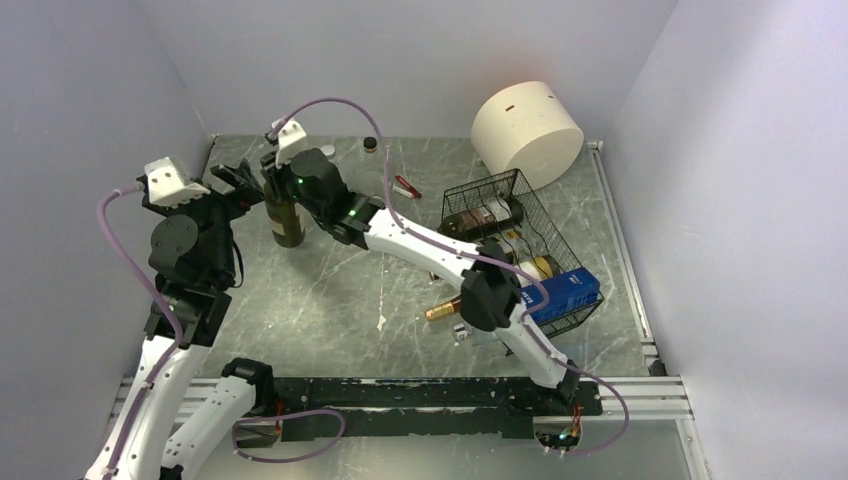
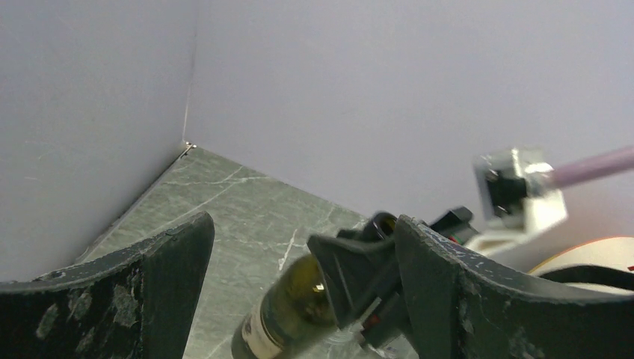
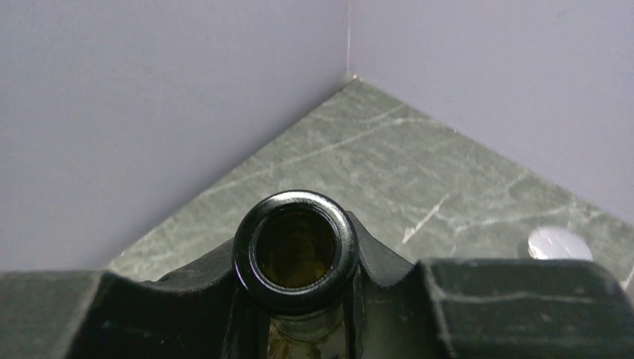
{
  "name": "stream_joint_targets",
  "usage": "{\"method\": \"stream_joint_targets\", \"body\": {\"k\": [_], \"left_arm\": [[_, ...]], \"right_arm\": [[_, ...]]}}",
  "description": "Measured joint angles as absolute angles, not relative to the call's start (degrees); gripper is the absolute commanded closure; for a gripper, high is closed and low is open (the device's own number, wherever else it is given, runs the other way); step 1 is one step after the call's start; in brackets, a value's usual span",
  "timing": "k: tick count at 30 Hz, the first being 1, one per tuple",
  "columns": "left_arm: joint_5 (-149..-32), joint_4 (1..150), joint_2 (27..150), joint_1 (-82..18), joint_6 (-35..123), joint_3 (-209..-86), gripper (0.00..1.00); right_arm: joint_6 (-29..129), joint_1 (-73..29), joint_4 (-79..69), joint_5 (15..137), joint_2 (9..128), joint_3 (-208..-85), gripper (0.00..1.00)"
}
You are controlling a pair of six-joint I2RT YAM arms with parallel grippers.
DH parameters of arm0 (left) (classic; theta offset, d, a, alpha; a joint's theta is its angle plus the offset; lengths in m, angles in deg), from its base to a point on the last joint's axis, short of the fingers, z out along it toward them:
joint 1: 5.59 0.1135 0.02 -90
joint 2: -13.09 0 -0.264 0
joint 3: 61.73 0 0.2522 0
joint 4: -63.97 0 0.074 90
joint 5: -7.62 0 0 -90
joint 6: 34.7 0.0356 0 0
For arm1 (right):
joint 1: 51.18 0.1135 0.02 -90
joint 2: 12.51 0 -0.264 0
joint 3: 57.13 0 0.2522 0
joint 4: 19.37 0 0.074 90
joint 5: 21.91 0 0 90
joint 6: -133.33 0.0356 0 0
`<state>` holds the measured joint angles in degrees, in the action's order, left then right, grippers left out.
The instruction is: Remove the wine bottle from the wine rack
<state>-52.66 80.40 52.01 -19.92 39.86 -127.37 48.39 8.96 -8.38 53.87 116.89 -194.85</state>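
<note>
A dark green wine bottle (image 1: 287, 218) with a pale label stands upright over the table at the far left, well away from the wine rack (image 1: 553, 232). My right gripper (image 1: 277, 187) is shut on its neck; the right wrist view shows the open bottle mouth (image 3: 294, 250) just above the clamped fingers (image 3: 493, 307). My left gripper (image 1: 232, 180) is open beside the bottle on its left. In the left wrist view the bottle (image 2: 288, 310) shows between the spread fingers (image 2: 112, 299), nearer the right one, touching neither.
The black wire rack at the right holds three lying bottles (image 1: 482, 215) (image 1: 533, 268) and a blue box (image 1: 566, 291). A gold-capped bottle neck (image 1: 443, 310) pokes out at its near-left side. A cream cylinder (image 1: 527, 132) stands behind it. A small dark cap (image 1: 370, 144) and a red item (image 1: 407, 187) lie at the back.
</note>
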Motion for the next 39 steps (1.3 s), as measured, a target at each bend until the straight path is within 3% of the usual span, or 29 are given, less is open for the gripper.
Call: {"method": "stream_joint_targets", "body": {"k": [5,24,32,39], "left_arm": [[-52.6,80.4,52.2,-19.8,39.8,-127.4,0.06],[-52.6,80.4,52.3,-19.7,39.6,-127.4,0.06],[-52.6,80.4,52.8,-19.7,39.4,-127.4,0.06],[-52.6,80.4,53.0,-19.7,39.4,-127.4,0.06]], "right_arm": [[45.7,9.1,-7.5,50.6,126.3,-207.4,1.0],[41.2,6.2,-9.9,47.0,134.6,-213.4,1.0],[41.5,5.4,-10.9,48.1,134.9,-213.4,0.55],[40.8,5.4,-15.5,48.8,134.8,-213.4,0.26]]}}
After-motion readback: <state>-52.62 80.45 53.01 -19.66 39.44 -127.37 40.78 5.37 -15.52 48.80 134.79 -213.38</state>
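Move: The right hand already holds the wine bottle by its neck; the bare tabletop where it will stand lies about 8 cm ahead, roughly straight out and 29 cm below. One clear bottle stands some 9 cm to the right of that spot and 2 cm farther out, another about 17 cm to its right and likewise 2 cm farther. From the idle left hand the spot is some 18 cm ahead, 6 cm right and 39 cm down. The right hand carries the gripped wine bottle about 8 cm forward and 5 down, then opens while rising slightly. ##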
